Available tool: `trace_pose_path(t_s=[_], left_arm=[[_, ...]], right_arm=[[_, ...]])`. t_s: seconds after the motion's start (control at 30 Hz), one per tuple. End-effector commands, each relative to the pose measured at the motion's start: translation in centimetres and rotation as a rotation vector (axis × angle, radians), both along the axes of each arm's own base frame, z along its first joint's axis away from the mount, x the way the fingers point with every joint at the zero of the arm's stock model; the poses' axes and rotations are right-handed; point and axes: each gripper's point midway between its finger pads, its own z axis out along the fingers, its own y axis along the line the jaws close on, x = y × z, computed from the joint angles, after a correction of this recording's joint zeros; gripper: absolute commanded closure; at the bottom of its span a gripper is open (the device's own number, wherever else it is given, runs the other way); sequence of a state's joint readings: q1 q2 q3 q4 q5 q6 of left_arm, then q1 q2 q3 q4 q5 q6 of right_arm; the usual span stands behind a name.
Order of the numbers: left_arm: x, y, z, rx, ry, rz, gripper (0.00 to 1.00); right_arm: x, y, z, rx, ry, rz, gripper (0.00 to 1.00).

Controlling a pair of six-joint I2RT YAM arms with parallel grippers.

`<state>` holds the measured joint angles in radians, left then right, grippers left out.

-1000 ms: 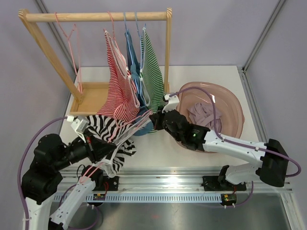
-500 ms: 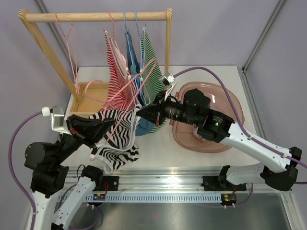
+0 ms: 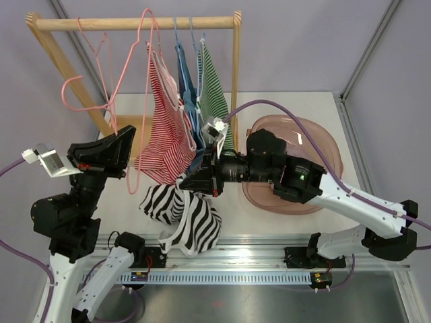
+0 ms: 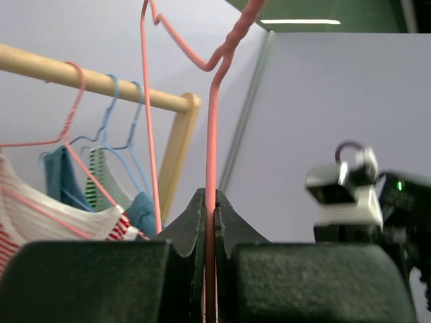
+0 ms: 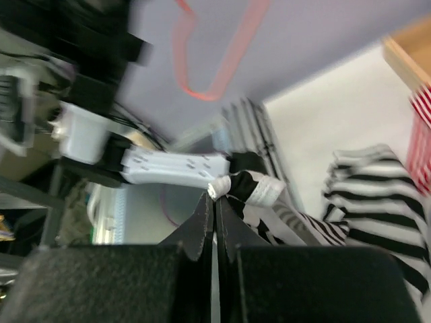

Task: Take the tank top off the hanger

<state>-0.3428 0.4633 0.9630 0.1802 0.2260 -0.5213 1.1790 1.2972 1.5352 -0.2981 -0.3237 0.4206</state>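
The black-and-white zebra tank top (image 3: pixel 187 217) hangs bunched over the table's near edge, its strap pinched in my right gripper (image 3: pixel 183 180), which is shut. In the right wrist view the white-edged strap (image 5: pixel 261 189) sits at the tips of the right gripper (image 5: pixel 215 199), with striped cloth (image 5: pixel 377 202) beyond. My left gripper (image 3: pixel 128 140) is raised at the left and shut on the pink wire hanger (image 3: pixel 132 168). The left wrist view shows that hanger (image 4: pixel 212 134) clamped in the left gripper (image 4: pixel 210 202). The hanger stands apart from the tank top.
A wooden rack (image 3: pixel 135 23) stands at the back. Red-striped (image 3: pixel 165 128), blue and green-striped (image 3: pixel 214 101) tops hang on it, plus a bare pink hanger (image 3: pixel 91 47). A wooden tray (image 3: pixel 145 124) forms its base. A pink basin (image 3: pixel 323 145) sits at right, behind my right arm.
My left gripper has lifted the pink hanger up and to the left, out of the tank top. The right gripper moved left with the strap, and the top now hangs from it alone.
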Motion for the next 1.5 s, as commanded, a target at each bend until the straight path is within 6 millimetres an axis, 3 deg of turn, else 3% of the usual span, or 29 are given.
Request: trace_pose_path(t_s=[0.0, 0.1, 0.23, 0.27, 0.37, 0.43, 0.47, 0.5, 0.53, 0.57, 0.6, 0.67, 0.73, 0.77, 0.83, 0.87, 1.0, 1.07, 1.1, 1.27, 1.33, 1.37, 1.47], left_arm=[[0.9, 2.9, 0.9, -0.028, 0.069, 0.168, 1.00], [1.4, 3.7, -1.8, 0.011, 0.210, 0.221, 1.00], [1.6, 4.9, -5.5, 0.055, 0.353, 0.284, 1.00], [1.9, 5.0, -7.5, 0.084, 0.432, 0.301, 1.00], [2.7, 6.0, -10.7, 0.098, 0.580, 0.364, 1.00], [3.5, 5.9, -12.4, 0.131, 0.647, 0.377, 1.00], [3.7, 6.0, -12.8, 0.138, 0.662, 0.387, 1.00], [4.3, 5.9, -13.3, 0.152, 0.687, 0.393, 1.00], [4.4, 5.9, -13.7, 0.164, 0.708, 0.400, 1.00], [4.7, 6.2, -13.9, 0.163, 0.727, 0.423, 1.00], [5.3, 6.0, -14.1, 0.176, 0.747, 0.424, 1.00], [5.6, 5.9, -13.7, 0.189, 0.752, 0.425, 1.00], [6.3, 5.7, -13.2, 0.200, 0.767, 0.432, 1.00], [6.6, 5.8, -12.9, 0.200, 0.770, 0.440, 1.00], [7.6, 5.3, -12.8, 0.219, 0.795, 0.435, 1.00], [7.6, 5.1, -11.5, 0.207, 0.776, 0.423, 1.00], [9.2, 4.3, -8.9, 0.203, 0.768, 0.410, 1.00], [10.7, 3.9, -8.8, 0.222, 0.802, 0.408, 1.00], [10.6, 3.8, -7.1, 0.207, 0.776, 0.397, 1.00], [13.3, 4.1, -5.5, 0.217, 0.780, 0.393, 1.00], [14.9, 5.7, -4.9, 0.200, 0.786, 0.435, 1.00], [15.2, 5.2, -4.5, 0.202, 0.779, 0.387, 1.00], [16.6, 6.2, -2.5, 0.185, 0.724, 0.394, 1.00]], right_arm=[[3.1, -0.9, -6.5, -0.162, 0.013, -0.192, 1.00], [3.6, -1.3, -9.5, -0.214, 0.040, -0.253, 1.00], [4.5, -1.1, -17.1, -0.380, 0.066, -0.341, 1.00], [4.6, -0.9, -18.1, -0.400, 0.071, -0.353, 1.00], [5.2, 0.6, -23.5, -0.502, 0.089, -0.393, 1.00], [5.2, 1.9, -24.6, -0.515, 0.093, -0.386, 1.00], [5.4, 2.5, -26.3, -0.554, 0.095, -0.381, 1.00], [5.6, 3.3, -26.3, -0.552, 0.091, -0.380, 0.97], [5.7, 3.6, -26.8, -0.571, 0.090, -0.380, 0.69], [6.1, 3.7, -27.9, -0.609, 0.081, -0.405, 0.53], [6.3, 3.7, -27.6, -0.617, 0.072, -0.417, 0.39], [6.4, 3.5, -26.7, -0.596, 0.056, -0.435, 0.01], [6.4, 3.0, -25.9, -0.562, 0.052, -0.448, 0.00], [6.6, 2.3, -24.4, -0.527, 0.049, -0.473, 0.00], [6.5, 1.4, -24.0, -0.517, 0.047, -0.483, 0.01], [6.5, 0.8, -22.8, -0.488, 0.047, -0.492, 0.00], [5.8, -1.2, -22.2, -0.465, 0.053, -0.493, 0.00], [5.5, -2.0, -21.2, -0.432, 0.057, -0.494, 0.00], [5.4, -2.4, -21.7, -0.432, 0.061, -0.492, 0.01], [4.8, -3.6, -20.9, -0.392, 0.067, -0.486, 0.01], [4.6, -4.0, -21.1, -0.395, 0.066, -0.481, 0.00], [4.4, -4.1, -21.3, -0.397, 0.061, -0.471, 0.00], [4.0, -4.3, -22.0, -0.411, 0.054, -0.443, 0.00]])
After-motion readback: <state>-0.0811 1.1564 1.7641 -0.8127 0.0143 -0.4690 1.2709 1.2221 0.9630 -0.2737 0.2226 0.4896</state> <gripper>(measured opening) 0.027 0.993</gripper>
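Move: The left gripper holds the empty pink hanger; the rod's bare stretch lies about 27 cm ahead, 7 cm left and some 10 cm above it. Level with this hand hangs another empty hanger, 27 ahead and 10 left; the red striped top is 25 ahead, 4 right, 18 lower. The right gripper pinches the black-and-white tank top; its table spot is 5 ahead, 2 left and 34 below, with the blue top 28 ahead, straight out, 12 lower. Lower the right gripper about 30 cm to the table with the striped tank top, tipping its fingers down some 40 degrees; open wide at the bottom to let go, then lift roughly 10 cm and ease right. Meanwhile dip the left gripper with the hanger still pinched, pitching it down about 50 degrees, then raise it partway and carry it forward and left towards the rack's rod. ##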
